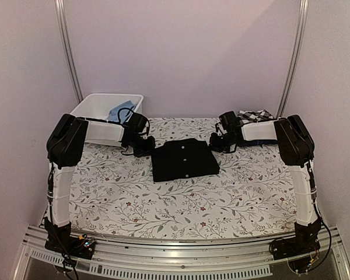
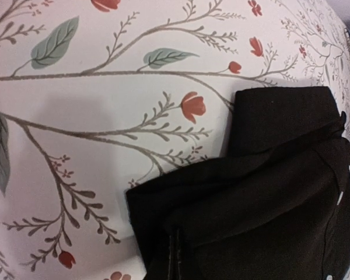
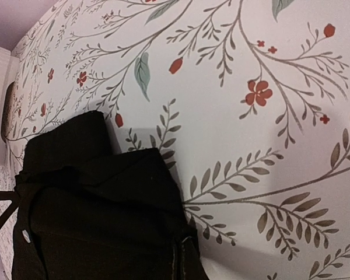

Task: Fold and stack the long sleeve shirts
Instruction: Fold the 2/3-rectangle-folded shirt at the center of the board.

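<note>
A plain black collared shirt (image 1: 184,159) with small white buttons lies folded into a neat rectangle in the middle of the floral table. My left gripper (image 1: 143,146) rests low at its far left corner. In the left wrist view its dark fingers (image 2: 176,248) are pressed together over the edge of the black cloth (image 2: 268,192). My right gripper (image 1: 219,142) sits at the far right corner, shut as well, its fingertips (image 3: 184,248) against the folded black cloth (image 3: 93,198). I see cloth pinched in each one. A black-and-white checked shirt (image 1: 254,115) lies behind the right arm.
A white bin (image 1: 99,107) holding a blue cloth (image 1: 121,111) stands at the back left corner. The floral tablecloth (image 1: 163,204) stretches bare from the black shirt to the near edge. Metal posts rise at both back corners.
</note>
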Action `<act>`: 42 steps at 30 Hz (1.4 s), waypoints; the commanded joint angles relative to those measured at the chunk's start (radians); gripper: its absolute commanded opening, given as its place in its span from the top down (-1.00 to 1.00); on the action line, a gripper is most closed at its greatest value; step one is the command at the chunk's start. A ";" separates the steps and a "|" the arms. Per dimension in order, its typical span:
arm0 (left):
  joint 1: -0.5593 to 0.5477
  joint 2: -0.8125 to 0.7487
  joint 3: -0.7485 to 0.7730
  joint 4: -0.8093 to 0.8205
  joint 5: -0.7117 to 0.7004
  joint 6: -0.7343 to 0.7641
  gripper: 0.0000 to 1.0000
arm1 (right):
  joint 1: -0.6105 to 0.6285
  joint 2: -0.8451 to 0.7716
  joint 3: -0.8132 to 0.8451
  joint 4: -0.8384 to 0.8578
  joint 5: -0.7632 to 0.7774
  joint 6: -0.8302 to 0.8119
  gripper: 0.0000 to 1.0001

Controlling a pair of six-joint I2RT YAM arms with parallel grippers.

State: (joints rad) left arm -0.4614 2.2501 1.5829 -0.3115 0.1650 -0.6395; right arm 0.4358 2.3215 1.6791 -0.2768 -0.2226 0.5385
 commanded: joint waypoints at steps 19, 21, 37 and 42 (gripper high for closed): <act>-0.338 -0.702 -0.758 0.027 -0.122 -0.223 1.00 | 0.250 -0.869 -0.984 0.113 0.123 0.256 1.00; -0.341 -0.736 -0.770 0.013 -0.124 -0.226 1.00 | 0.250 -0.910 -0.989 0.100 0.127 0.255 1.00; -0.244 -0.700 -0.700 0.011 -0.131 -0.166 1.00 | 0.234 -0.793 -0.855 0.163 0.216 0.157 1.00; -0.188 -0.626 -0.692 0.041 -0.104 -0.144 1.00 | 0.200 -0.657 -0.791 0.223 0.208 0.126 1.00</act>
State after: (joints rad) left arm -0.7010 1.5684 0.8757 -0.2577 0.0803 -0.8158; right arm 0.6781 1.5768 0.8387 -0.0998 -0.0711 0.7074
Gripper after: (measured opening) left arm 0.003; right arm 0.003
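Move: The left hand already pinches the far left corner of the folded black shirt, whose middle lies about 12 cm to its right and 4 cm back, practically at its height. The right hand pinches the far right corner, with the shirt's middle roughly 10 cm to its left and 6 cm back. The white tub stands some 17 cm left of the left hand and 14 cm farther out; the stack of folded shirts is about 17 cm right of the right hand and 12 cm ahead. Straight back towards the bases, low along the board, both hands quickly drag the shirt by its far corners for some 23–25 cm, staying about as far apart. They then rise roughly 6 cm, raising the held edge, pause, and start forward again by 3–5 cm, sinking slightly at the last; the fingers stay shut on the cloth. ##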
